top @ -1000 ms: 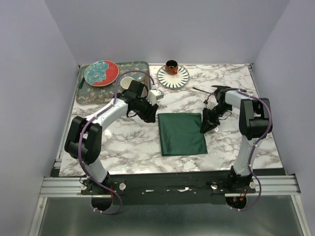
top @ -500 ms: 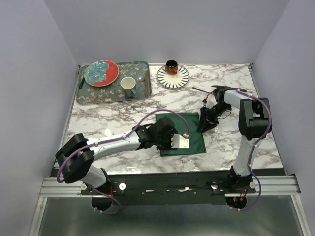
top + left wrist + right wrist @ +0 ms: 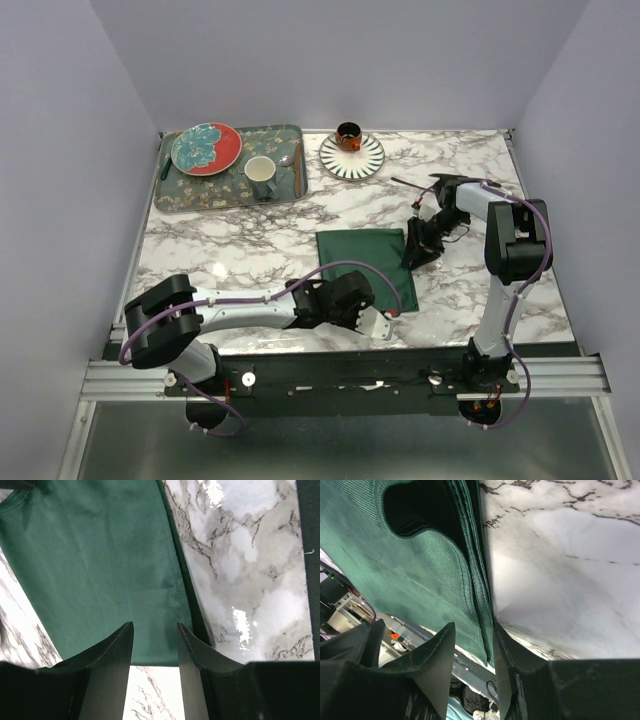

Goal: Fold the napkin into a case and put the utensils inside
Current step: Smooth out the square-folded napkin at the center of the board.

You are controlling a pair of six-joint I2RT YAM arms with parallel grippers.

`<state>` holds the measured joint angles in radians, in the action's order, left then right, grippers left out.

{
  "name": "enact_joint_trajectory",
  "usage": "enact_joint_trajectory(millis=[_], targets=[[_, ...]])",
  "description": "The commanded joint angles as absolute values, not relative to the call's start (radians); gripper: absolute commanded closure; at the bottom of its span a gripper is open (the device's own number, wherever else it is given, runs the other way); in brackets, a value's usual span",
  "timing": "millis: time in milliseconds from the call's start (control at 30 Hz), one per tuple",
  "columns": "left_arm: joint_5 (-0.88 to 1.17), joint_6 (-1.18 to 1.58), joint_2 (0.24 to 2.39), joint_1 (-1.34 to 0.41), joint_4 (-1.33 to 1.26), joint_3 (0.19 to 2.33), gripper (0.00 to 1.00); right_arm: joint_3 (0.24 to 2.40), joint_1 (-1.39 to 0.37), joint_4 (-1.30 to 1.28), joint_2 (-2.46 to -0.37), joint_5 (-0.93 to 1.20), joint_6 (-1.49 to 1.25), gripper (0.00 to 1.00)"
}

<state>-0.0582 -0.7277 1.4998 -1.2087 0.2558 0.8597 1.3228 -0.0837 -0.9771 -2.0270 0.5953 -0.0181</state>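
Note:
The dark green napkin (image 3: 365,258) lies folded flat at mid-table. My left gripper (image 3: 390,318) hovers at its near left corner, and in the left wrist view it (image 3: 154,626) is open over the napkin (image 3: 100,555)'s edge, holding nothing. At the cloth's right edge, my right gripper (image 3: 415,250) is also open. The right wrist view shows that gripper (image 3: 472,626) straddling the napkin (image 3: 420,580)'s layered edge, with a gap beside one finger. One slim black utensil (image 3: 403,183) lies behind the right arm, partly hidden.
A patterned tray (image 3: 180,195) at the back left holds a red and teal plate (image 3: 206,148), a cup (image 3: 261,172) and a silver spoon (image 3: 285,160). A striped plate (image 3: 360,162) with a small orange cup (image 3: 348,133) stands at the back middle.
My left arm swung from the tray area down across the table to the napkin's near left corner. The right gripper's jaws widened at the napkin's right edge.

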Motion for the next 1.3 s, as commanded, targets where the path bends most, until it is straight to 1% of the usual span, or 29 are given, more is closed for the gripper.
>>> enact_joint_trajectory(millis=[0,300,567,767,967,1100,1267], targets=[[-0.041,-0.755,1.517,-1.241,0.264,0.859,0.49,1.333,-0.087,-0.976,-2.016,0.584,-0.023,0.56],[-0.031,-0.761,1.565,-1.266,0.287,0.874,0.47,1.335,-0.087,-0.979,-2.017,0.583,-0.021,0.56],[-0.069,-0.770,1.598,-1.266,0.261,0.884,0.49,1.339,-0.087,-0.983,-2.023,0.581,-0.021,0.56],[-0.098,-0.775,1.612,-1.266,0.224,0.874,0.53,1.341,-0.087,-0.982,-2.029,0.583,-0.018,0.56],[-0.109,-0.778,1.612,-1.264,0.206,0.871,0.61,1.342,-0.087,-0.985,-2.033,0.586,-0.017,0.56],[-0.117,-0.779,1.618,-1.259,0.198,0.873,0.67,1.344,-0.087,-0.986,-2.034,0.588,-0.015,0.56],[-0.120,-0.781,1.628,-1.252,0.193,0.881,0.71,1.345,-0.087,-0.989,-2.037,0.588,-0.014,0.56]])
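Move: The stretch of the napkin's near edge to go for lies almost under the left hand, about 1 cm back and 5 cm below. From that hand the napkin's middle is some 9 cm ahead and 3 cm to the right, and its near-left corner about 6 cm to the left and 1 cm back. From the right hand, waiting at the napkin's right edge, that near-edge stretch is roughly 11 cm back and 12 cm to the left. Lower the left gripper about 3 cm to the napkin's near edge, easing it back some 2 cm as it starts down. Once low, creep about 1 cm forward and draw the half-open fingers together to roughly a third open, tips right at the edge of the top layer. Whether they touch the cloth can't be seen. ##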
